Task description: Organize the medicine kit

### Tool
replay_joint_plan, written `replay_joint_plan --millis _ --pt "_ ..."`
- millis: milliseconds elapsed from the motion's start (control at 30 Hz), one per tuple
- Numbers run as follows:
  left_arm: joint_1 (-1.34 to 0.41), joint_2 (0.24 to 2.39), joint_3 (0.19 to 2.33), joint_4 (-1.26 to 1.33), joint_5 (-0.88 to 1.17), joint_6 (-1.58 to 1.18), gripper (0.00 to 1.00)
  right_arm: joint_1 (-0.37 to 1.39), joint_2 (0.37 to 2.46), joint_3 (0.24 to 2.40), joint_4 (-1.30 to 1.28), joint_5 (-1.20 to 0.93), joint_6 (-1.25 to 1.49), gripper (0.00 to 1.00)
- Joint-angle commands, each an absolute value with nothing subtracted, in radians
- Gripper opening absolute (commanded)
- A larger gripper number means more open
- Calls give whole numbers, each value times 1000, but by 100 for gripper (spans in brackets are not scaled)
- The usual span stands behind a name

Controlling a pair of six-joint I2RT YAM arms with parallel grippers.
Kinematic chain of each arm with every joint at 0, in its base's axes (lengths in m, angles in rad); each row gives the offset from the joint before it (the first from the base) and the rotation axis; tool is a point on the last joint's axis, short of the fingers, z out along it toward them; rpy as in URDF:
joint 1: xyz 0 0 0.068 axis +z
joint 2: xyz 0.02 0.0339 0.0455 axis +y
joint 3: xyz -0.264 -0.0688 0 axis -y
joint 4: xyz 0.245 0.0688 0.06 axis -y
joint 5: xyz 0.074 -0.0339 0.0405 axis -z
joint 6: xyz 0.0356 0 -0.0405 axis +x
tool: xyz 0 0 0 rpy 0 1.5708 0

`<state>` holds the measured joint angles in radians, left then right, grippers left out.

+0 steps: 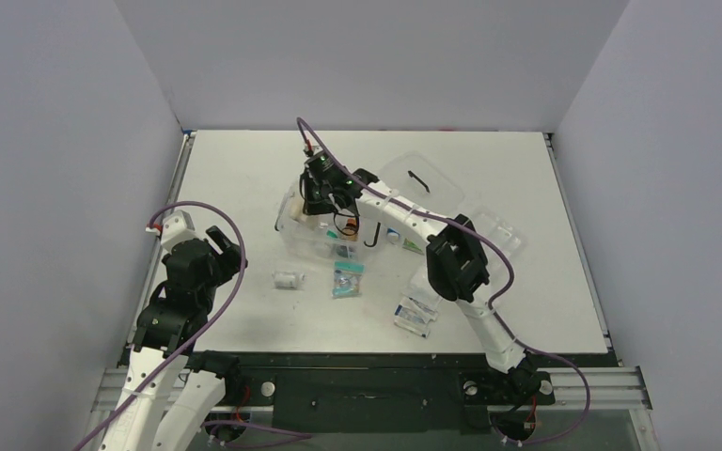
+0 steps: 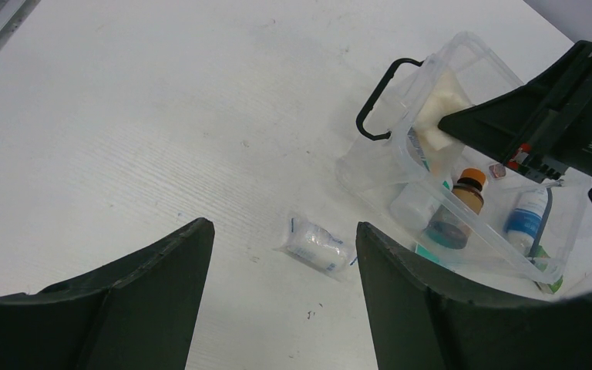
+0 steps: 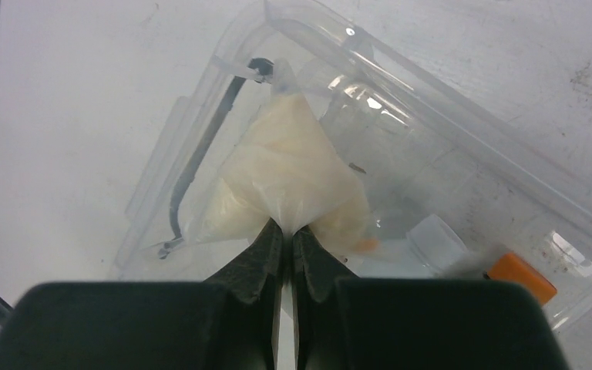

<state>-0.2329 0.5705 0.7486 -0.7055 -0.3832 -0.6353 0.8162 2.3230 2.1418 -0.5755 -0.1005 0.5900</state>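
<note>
The medicine kit (image 1: 293,231) is a clear box with black clips, standing open mid-table. My right gripper (image 1: 324,194) hangs over its left end, shut on the pinched top of a clear bag of cream cotton (image 3: 289,173) that dangles inside the kit (image 3: 432,85). An orange-capped bottle (image 2: 469,187) and a white bottle with a blue label (image 2: 526,220) lie in the kit (image 2: 474,54). My left gripper (image 2: 281,227) is open above the table, with a wrapped white bandage roll (image 2: 317,247) lying on the table beyond its fingertips, untouched.
A green packet (image 1: 347,279) lies just in front of the kit, and the bandage roll (image 1: 287,279) to its left. Flat blister packs (image 1: 414,315) lie near the right arm. Behind and right of the kit are the clear lid with black handle (image 1: 420,178) and a shallow tray (image 1: 500,230).
</note>
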Motion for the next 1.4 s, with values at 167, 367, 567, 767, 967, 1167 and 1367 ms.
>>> replay_joint_plan --millis 167,367,567,767,967,1167,1367 --pt "-233 562 757 -659 -376 -623 66 810 2333 2085 -573 -122 569 0" --pt "-232 562 755 -660 -376 -623 66 835 2366 2123 -681 -101 503 0" --pt "-232 561 755 -659 -376 -624 66 842 2381 2106 -739 -77 489 0" --pt "-232 562 756 -659 -376 -623 66 860 2387 2108 -753 -117 468 7" --pt "-233 565 756 -660 -374 -623 66 872 2354 2130 -749 -113 462 30" --pt "-231 568 758 -655 -346 -611 67 883 2229 2120 -749 -59 459 41" --pt "-230 576 758 -653 -333 -603 70 891 2092 2100 -748 9 447 46"
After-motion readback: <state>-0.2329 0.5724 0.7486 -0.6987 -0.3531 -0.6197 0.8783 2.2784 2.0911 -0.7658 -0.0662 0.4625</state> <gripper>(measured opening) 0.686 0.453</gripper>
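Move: The right hand already pinches the cream bag over the kit box; the bag's place in the box's left half is about 4 cm back, 1 cm right and 9 cm below. In the box, the orange-capped bottle stands roughly 11 cm right and 2 cm back of the hand. In front of the box, the blue packet lies 14 cm back and 9 cm right. From the left hand, the box's left half is some 15 cm ahead, 15 cm right, 17 cm down. Right hand lowers the bag about 7 cm and 5 back into the box, opens, then rises 5. ##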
